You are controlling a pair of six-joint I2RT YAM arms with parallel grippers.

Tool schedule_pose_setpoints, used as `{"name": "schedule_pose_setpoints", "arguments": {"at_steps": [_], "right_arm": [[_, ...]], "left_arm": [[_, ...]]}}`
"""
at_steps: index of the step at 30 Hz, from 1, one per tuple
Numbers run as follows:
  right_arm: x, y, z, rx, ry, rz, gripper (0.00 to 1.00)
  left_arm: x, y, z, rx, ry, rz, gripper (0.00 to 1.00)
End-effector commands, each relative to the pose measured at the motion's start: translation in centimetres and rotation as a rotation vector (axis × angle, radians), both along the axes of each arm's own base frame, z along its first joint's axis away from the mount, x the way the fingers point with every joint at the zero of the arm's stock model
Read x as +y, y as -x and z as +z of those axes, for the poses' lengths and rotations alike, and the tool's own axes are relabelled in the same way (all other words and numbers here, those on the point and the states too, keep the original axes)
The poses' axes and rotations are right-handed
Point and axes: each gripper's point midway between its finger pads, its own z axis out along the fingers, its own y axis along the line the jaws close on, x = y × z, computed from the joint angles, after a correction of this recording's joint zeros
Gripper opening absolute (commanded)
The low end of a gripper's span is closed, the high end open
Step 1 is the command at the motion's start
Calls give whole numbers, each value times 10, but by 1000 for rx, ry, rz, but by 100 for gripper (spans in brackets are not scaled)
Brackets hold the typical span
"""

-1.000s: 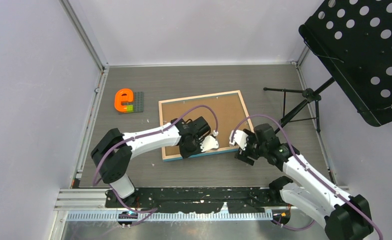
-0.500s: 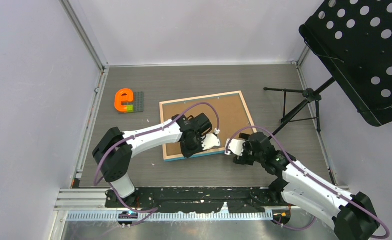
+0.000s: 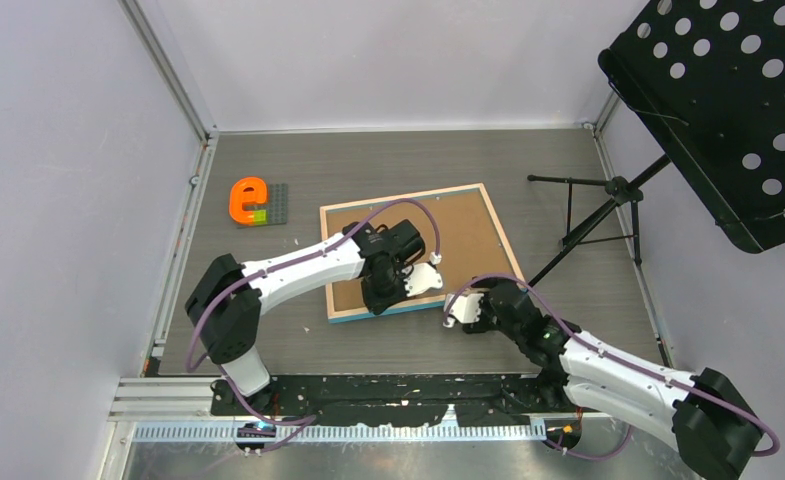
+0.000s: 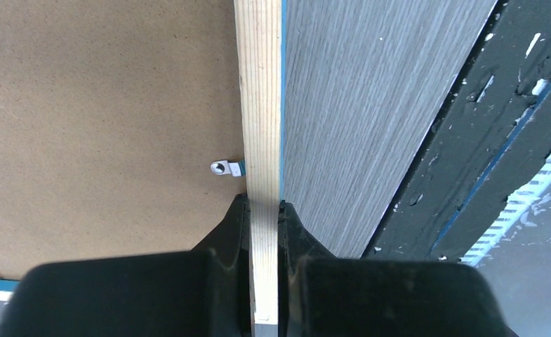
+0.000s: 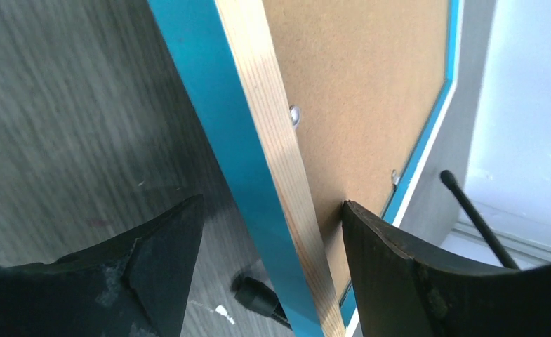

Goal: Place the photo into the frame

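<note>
The frame (image 3: 496, 236) lies back side up in the middle of the table, light wood rim showing, with a brown backing board (image 3: 458, 230) inside it. My left gripper (image 3: 378, 302) is shut on the frame's near rail (image 4: 262, 105), one finger on either face, next to a small metal clip (image 4: 227, 168). My right gripper (image 3: 456, 300) is open at the near right corner. Its fingers (image 5: 167, 239) stand on both sides of the blue and wood rail (image 5: 272, 119) without touching it. The photo is out of view.
An orange letter "e" (image 3: 249, 198) on a grey baseplate sits at the back left. A black perforated music stand (image 3: 728, 110) overhangs the right side; its tripod legs (image 3: 588, 225) reach close to the frame's right edge. Walls close in three sides.
My right gripper has moved left and down to the frame's near right corner, so its open jaws now straddle the rail. The left gripper keeps its grip; the frame shifted slightly.
</note>
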Motion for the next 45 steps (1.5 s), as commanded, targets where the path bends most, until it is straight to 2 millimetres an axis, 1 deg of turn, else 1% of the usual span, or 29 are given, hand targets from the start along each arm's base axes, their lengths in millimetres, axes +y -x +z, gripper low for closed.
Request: {"name": "schedule_pose_setpoints", "arguments": {"at_steps": [1,2,6,8,10,11,12,13,15,22,23,24,25,26,28,29,30,31,32,33,36,37,38,39,40,41,43,44,45], "right_arm": [[8,-16,22,-163,-16,7,76],[8,-14,18,-166,-5,18,76],[16,-16,22,-221,-11,48,70],[20,-17,27,-241,-20,57,64],[22,-18,32,-260,-28,65,55],[23,-18,34,-266,-34,66,48],[24,-18,37,-276,-43,69,46],[24,-18,38,-275,-42,73,40],[24,-17,45,-291,-60,77,33],[21,-12,50,-283,-62,82,14],[21,-12,52,-287,-69,82,12],[22,-12,54,-284,-71,87,8],[23,-12,55,-284,-75,87,7],[25,-11,58,-277,-81,91,6],[28,-11,65,-270,-100,92,6],[30,-12,69,-266,-117,88,6],[31,-12,73,-261,-126,90,6],[33,-11,75,-251,-142,88,6],[35,-12,81,-249,-152,88,6],[37,-12,83,-240,-167,87,6],[44,-13,96,-219,-194,88,6],[45,-11,95,-193,-196,89,6],[48,-13,102,-190,-207,89,6],[50,-11,101,-165,-209,89,6],[54,-14,109,-159,-217,87,6],[55,-12,108,-132,-219,83,6],[64,-16,128,-105,-244,76,6],[67,-17,127,-73,-245,65,6],[71,-18,140,-64,-256,67,6]], "left_arm": [[-13,8,20,41,73,-46,0],[-13,9,21,47,76,-47,0],[-14,12,22,62,82,-47,0],[-14,12,21,67,84,-47,0],[-14,13,21,71,84,-47,0],[-15,12,21,71,86,-46,0],[-15,12,21,71,88,-45,0],[-15,12,21,68,87,-42,0],[-15,10,23,62,90,-40,0],[-13,2,27,39,104,-7,1],[-12,0,28,32,106,1,5],[-12,-4,30,19,108,9,12],[-11,-6,32,6,112,17,23],[-10,-10,35,-9,116,26,35],[-8,-19,43,-46,131,52,63],[-7,-23,47,-59,140,64,74],[-6,-27,52,-75,153,77,87],[-5,-31,58,-91,165,90,96],[-3,-36,64,-110,178,104,99],[-1,-41,71,-126,191,118,99],[8,-53,95,-186,240,158,100],[11,-58,105,-212,260,172,100],[14,-62,114,-237,279,188,100],[18,-67,123,-263,297,204,100],[22,-71,133,-290,315,220,100],[27,-75,142,-322,332,239,99],[36,-85,157,-385,359,280,100],[41,-90,165,-417,371,299,100],[46,-94,171,-444,380,317,100]]}}
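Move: My left hand already pinches the frame's near bar; the near-left corner is about 9 cm to its left and 2 cm back, the backboard's middle some 16 cm ahead, 8 cm right and a little lower, and the bar's right stretch about 28 cm right and 5 cm ahead. From my open right hand, that stretch is only 1 cm ahead, 1 cm left and 1 cm up; the near-right corner lies roughly 3 cm right and 2 cm ahead, the tripod foot 3 cm ahead, 1 cm right and 4 cm below. I take the raised near bar over into my right hand: it eases about 1 cm forward, left and up, tips its fingers up a little and pinches the bar near the right corner, then lifts it to about 8 cm higher, drifting left. Once that grip is shut, my left hand, still holding almost in place, opens wide, lets go and climbs away some 12 cm, forward and slightly left, tilting as it goes. ##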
